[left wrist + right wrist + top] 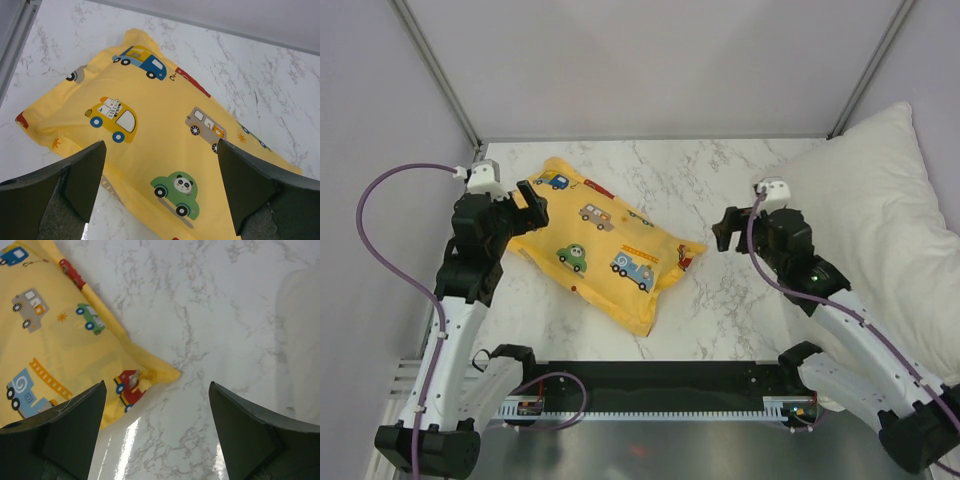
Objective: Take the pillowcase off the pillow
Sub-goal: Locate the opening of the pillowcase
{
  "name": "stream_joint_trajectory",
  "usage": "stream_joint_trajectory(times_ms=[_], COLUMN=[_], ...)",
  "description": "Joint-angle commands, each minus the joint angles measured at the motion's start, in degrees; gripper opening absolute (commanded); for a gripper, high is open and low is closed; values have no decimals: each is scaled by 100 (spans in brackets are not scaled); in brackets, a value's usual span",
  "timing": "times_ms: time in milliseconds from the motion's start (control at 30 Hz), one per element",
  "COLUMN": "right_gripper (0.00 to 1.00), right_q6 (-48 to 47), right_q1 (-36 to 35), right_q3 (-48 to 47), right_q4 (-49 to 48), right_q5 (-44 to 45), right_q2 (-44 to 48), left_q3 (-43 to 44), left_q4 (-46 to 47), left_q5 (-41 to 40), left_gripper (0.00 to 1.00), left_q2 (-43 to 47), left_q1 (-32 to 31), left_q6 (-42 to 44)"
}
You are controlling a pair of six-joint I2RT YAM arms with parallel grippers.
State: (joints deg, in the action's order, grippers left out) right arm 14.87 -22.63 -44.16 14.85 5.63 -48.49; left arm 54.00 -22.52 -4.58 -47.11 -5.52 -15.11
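Observation:
The yellow pillowcase [600,240] printed with cartoon vehicles lies empty and flat on the marble table, running from back left to front right. There is no pillow inside it. My left gripper [525,205] hovers open over the case's left end; in the left wrist view the pillowcase [160,135] fills the space beneath my left gripper [160,190]. My right gripper [725,228] hangs open just right of the case's right corner, apart from it. In the right wrist view the pillowcase [55,350] ends in a corner with a printed red vehicle [145,382], left of my right gripper [157,432].
A large white pillow [880,220] rests against the right wall, beside the right arm. Grey walls and metal frame posts close the table's back and sides. A black rail [650,385] runs along the near edge between the arm bases.

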Motion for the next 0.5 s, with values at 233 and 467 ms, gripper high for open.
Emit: stream_joint_trajectory(times_ms=[233,467], right_gripper=[94,95], right_q6=[1447,1949], right_q1=[-2675,-3704], right_q3=[382,496], right_q4=[-1441,-2029], right_q5=[879,1019], right_q2=[-1610,-2340], left_q3=[252,260], left_q4=[-226,-244], left_q5=[-430,-430], left_gripper=[100,100], left_q2=[-9,-26], left_q1=[33,33], left_q6=[184,202])
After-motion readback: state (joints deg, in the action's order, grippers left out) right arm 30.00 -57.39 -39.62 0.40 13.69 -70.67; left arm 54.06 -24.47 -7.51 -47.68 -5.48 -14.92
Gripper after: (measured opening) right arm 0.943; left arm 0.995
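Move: The pillowcase's near corner lies about 21 cm to the right hand's left, 13 cm back towards the base and roughly 20 cm below. The printed blue truck is 24 cm left and 2 cm ahead, the red-car corner 6 cm left and 7 cm ahead, both equally low; the white pillow's middle is some 36 cm right, 8 cm ahead and 13 cm lower. From the left hand, the near corner is about 30 cm right, 15 cm back and 26 cm down. The pillowcase's near corner is approached by the right hand, which sweeps quickly left by about 18 cm while sinking some 10 cm and drawing back towards its base, slowing towards the end. The wrist turns counter-clockwise by about 20 degrees and tips farther down; the open fingers stay wide, with no contact to be seen. ##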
